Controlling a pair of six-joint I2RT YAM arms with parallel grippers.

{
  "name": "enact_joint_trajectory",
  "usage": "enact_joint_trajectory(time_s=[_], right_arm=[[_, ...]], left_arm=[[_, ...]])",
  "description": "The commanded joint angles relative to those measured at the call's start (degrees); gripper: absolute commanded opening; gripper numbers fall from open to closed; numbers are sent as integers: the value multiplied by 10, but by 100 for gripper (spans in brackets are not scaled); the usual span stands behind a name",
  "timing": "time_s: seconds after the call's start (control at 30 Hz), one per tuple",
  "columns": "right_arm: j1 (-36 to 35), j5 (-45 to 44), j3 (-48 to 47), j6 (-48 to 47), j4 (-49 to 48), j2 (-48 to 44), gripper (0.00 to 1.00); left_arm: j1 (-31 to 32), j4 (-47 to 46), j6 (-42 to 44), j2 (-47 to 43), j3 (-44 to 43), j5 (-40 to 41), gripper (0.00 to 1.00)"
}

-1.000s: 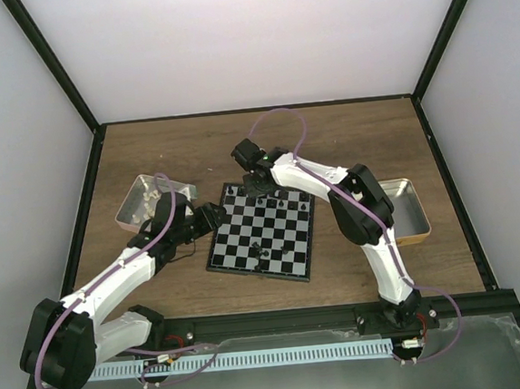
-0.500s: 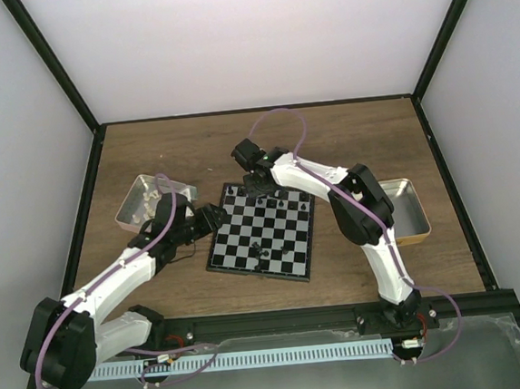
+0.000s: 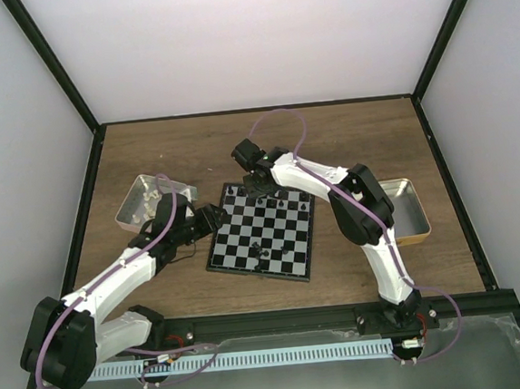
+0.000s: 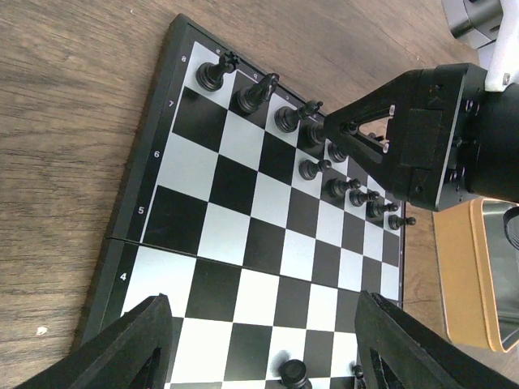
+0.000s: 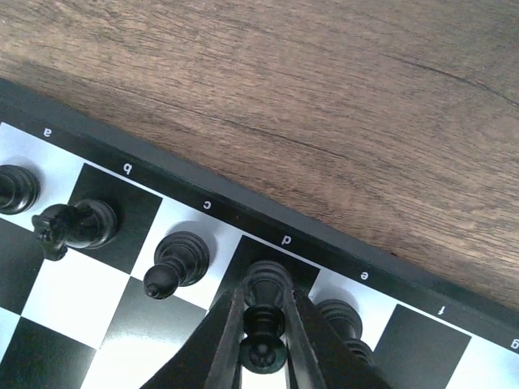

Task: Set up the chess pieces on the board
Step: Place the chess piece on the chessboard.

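The board (image 3: pixel 247 250) lies mid-table, with black chess pieces (image 3: pixel 284 203) along its far rows and about four loose ones (image 3: pixel 257 248) nearer its front. My right gripper (image 5: pixel 268 296) is at the far edge, shut on a black piece (image 5: pixel 269 275) that stands on the dark d square. Beside it stand a bishop (image 5: pixel 177 261), a knight (image 5: pixel 77 225), a rook (image 5: pixel 15 188) and another piece (image 5: pixel 340 318). My left gripper (image 4: pixel 259 340) hovers open over the board's (image 4: pixel 243 235) left side, with one loose piece (image 4: pixel 293 373) on the board below it. The right gripper (image 3: pixel 258 187) shows from above.
A pinkish tin (image 3: pixel 146 197) with cream pieces sits left of the board, behind my left arm. A tan-rimmed tin (image 3: pixel 405 207) sits to the right, partly behind the right arm. Black frame posts and white walls enclose the table.
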State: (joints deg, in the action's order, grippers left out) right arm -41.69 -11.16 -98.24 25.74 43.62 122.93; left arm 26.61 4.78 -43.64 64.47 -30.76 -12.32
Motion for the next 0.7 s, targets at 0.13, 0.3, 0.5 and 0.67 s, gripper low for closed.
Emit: enact_joint_trajectory(time_s=[0.13, 0.3, 0.5, 0.67], right_arm=[[4, -4, -34, 5, 24, -22, 20], [5, -6, -56, 15, 30, -38, 24], [4, 1, -31, 34, 26, -94, 32], [3, 59, 93, 43, -35, -199, 40]], left_arm=[[-2, -14, 2, 1, 5, -7, 64], [-3, -15, 2, -2, 2, -8, 64], [-2, -13, 6, -6, 0, -10, 64], [-2, -6, 12, -11, -1, -1, 64]])
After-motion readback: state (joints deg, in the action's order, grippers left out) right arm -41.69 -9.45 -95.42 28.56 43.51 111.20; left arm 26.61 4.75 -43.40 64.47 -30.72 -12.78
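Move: Between the right hand's fingertips is the chess piece, on the board's d square in the far row, its middle about 1 cm below the hand point. The c piece stands some 2 cm to the left and the e piece some 2 cm to the right, both level fore and aft; a pawn is about 2 cm back, straight in line. From the left hand, the piece between the right fingertips lies roughly 11 cm ahead, 12 cm right and 7 cm below. Spreading its fingers moderately to either side of the chess piece's head, the right hand lets go of it, dipping barely before it lifts straight up, slow at first and then fast, about 8 cm clear of the far row. It tilts some 10 degrees on the way up, mostly with its left side rising. ##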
